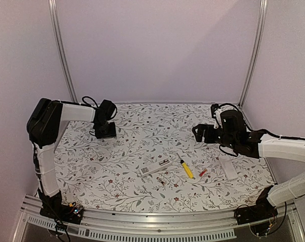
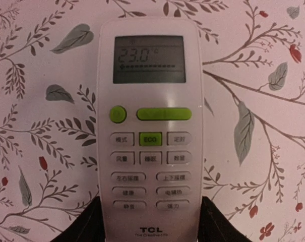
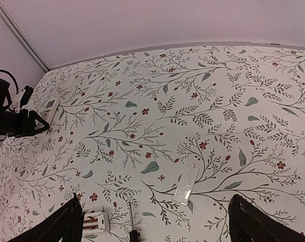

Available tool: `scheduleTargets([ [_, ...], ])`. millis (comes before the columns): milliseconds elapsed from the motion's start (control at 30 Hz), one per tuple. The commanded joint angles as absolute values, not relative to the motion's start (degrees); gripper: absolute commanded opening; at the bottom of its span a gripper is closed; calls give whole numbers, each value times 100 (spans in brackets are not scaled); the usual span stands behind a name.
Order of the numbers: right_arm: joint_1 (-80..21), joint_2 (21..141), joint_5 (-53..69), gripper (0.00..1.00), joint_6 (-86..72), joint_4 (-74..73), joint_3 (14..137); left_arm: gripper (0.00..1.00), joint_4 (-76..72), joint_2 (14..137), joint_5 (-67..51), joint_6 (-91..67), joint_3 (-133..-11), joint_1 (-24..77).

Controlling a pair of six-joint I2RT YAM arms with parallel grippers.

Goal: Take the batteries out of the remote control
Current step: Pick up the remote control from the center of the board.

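Observation:
A white TCL remote control lies face up on the floral table at the back left. My left gripper straddles its lower end, with the fingers close against both edges; whether they press on it does not show. A second white remote control lies mid-table, its back compartment open with red-orange batteries inside. One loose red battery lies to the right of the yellow-handled tool. My right gripper hovers wide open and empty above the table, right of centre.
A clear-white battery cover lies loose on the table near my right arm, also seen as the cover from above. Metal frame posts and pale walls bound the back and sides. My left gripper shows far off in the right wrist view.

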State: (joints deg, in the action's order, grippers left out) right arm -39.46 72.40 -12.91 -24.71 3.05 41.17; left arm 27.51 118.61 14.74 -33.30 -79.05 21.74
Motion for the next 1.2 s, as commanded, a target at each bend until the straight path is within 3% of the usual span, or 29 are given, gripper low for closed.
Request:
scheduleTargets([
  [0, -3902, 7200, -1282, 99, -2531, 347, 4061, 39, 2283, 11120, 1520, -3423, -7483, 2167],
  [300, -3881, 7195, -961, 99, -2715, 338, 4404, 35, 33, 9431, 586, -3135, -6062, 2631],
  [600, -3885, 7592, 694, 97, -2669, 653, 5190, 37, -2195, 8636, -1177, -2788, -5142, 3459],
  [833, -3877, 7783, 2251, 99, -2419, 1364, 5274, 36, -2570, 8610, -2489, -2866, -5297, 3911],
  [1167, -3709, 7853, 3773, 99, -2604, 2300, 5457, 36, -2587, 8578, -3442, -2714, -5621, 4589],
])
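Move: The left fingers are already shut on the lower end of the TCL remote control, its middle about 4 cm ahead of them; the open right gripper it is taken to is some 45 cm to the right, 12 cm back and 16 cm higher. The opened remote lies about 23 cm back and 25 cm right, the screwdriver about 22 cm back and 41 cm right. From the right hand the TCL remote control lies about 44 cm left, 16 cm ahead and 16 cm lower. Keeping its pinch on the TCL remote control, the left hand first lifts almost straight up off the board, then swings right and back while still rising, ending about 25 cm right, 23 cm up and 17 cm back, its fingers turned clockwise from steeply down to nearly level and pointing right, towards the right gripper. A little later the right hand, fingers staying wide open, rises about 11 cm and goes about 11 cm left to meet the remote control, turning counter-clockwise by some 35 degrees and levelling until its fingers point mostly left. ##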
